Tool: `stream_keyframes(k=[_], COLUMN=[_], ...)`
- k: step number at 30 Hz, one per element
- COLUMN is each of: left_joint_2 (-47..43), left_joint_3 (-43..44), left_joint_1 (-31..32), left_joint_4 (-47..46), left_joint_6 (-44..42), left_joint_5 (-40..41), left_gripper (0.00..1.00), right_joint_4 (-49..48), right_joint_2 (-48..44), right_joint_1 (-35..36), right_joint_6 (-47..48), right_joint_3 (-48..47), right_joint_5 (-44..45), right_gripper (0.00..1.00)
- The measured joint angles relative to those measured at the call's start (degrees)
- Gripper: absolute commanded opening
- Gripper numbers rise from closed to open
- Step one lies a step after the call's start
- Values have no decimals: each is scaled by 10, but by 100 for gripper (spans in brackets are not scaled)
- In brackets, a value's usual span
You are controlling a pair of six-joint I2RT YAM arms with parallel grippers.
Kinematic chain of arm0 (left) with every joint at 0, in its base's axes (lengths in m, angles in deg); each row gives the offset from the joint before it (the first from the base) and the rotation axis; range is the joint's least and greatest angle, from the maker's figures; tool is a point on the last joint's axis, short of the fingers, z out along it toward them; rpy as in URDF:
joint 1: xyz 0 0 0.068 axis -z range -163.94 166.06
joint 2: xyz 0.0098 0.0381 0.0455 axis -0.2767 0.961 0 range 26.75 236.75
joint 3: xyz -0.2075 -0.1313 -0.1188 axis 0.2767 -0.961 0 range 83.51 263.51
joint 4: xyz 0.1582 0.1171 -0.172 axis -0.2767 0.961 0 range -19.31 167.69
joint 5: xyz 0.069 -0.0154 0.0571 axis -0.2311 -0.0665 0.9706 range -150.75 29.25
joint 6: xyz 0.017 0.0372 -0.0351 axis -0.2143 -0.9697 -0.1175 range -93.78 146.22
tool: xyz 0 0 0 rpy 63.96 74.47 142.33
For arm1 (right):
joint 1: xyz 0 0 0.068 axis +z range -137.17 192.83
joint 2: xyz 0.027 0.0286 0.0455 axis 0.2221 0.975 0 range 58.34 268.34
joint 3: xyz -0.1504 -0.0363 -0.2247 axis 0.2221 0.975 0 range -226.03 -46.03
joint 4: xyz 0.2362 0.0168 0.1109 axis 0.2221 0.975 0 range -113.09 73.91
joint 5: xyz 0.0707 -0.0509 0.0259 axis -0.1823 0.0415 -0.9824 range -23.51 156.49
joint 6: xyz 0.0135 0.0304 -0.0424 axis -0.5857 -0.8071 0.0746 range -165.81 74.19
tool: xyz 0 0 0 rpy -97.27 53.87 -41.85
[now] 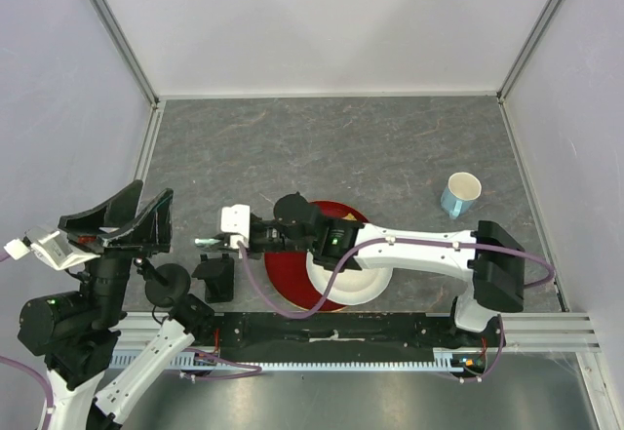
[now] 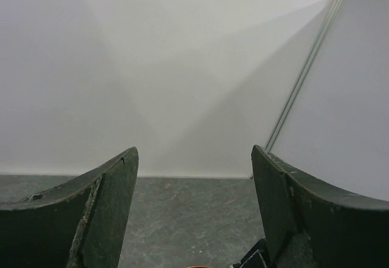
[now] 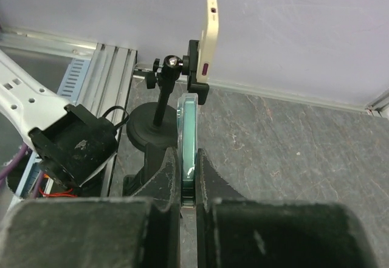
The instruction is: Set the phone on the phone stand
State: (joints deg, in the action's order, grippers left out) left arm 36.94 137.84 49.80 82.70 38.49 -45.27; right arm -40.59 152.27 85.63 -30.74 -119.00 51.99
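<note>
My right gripper (image 1: 216,242) reaches left across the plates and is shut on the phone (image 1: 205,242). In the right wrist view the phone (image 3: 189,122) stands edge-on between the jaws of that gripper (image 3: 186,155), showing a teal edge with a pale rim. The black phone stand (image 1: 214,279) sits on the table just nearer than the phone, and its dark shape (image 3: 135,184) shows to the left of the fingers. The phone is apart from it. My left gripper (image 1: 130,217) is raised at the far left, and in its wrist view it (image 2: 193,149) is open with nothing between the fingers.
A small tripod with a round black base (image 1: 174,282) stands left of the stand and clamps a cream device (image 3: 210,37). A red plate (image 1: 283,274) and a white paper plate (image 1: 366,289) lie under my right arm. A light blue mug (image 1: 460,195) stands at the right.
</note>
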Motion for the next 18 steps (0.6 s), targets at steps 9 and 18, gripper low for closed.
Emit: stream_keyframes(k=[9,18], left_joint_2=[0,0], left_joint_3=[0,0], left_joint_1=[0,0], left_joint_4=[42,59], left_joint_6=[1,1], left_joint_5=[44,63], left_gripper=[79,78], right_joint_4=[57,84], right_joint_2=[61,122], right_joint_1=[10,16], right_joint_6=[50,70], right_joint_3=[-66,-118], right_joint_5=[-23,-21], right_gripper=[0,0])
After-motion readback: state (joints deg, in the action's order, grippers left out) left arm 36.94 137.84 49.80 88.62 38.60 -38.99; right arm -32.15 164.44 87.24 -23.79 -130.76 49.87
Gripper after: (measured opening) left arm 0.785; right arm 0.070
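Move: The right hand, pointing left with the phone pinched edge-on, has the black folding phone stand about 10 cm to its left, some 2 cm back and 24 cm below. The round-base stand, already holding a cream phone, is roughly 22 cm left and 2 cm back of the hand; the red plate lies 16 cm right and 5 cm ahead, 28 cm below. From the left hand the phone stand is almost straight below, some 41 cm down and 2 cm left. Holding the phone, the right hand goes 5 cm left and down towards the phone stand; left hand sinks slightly. ##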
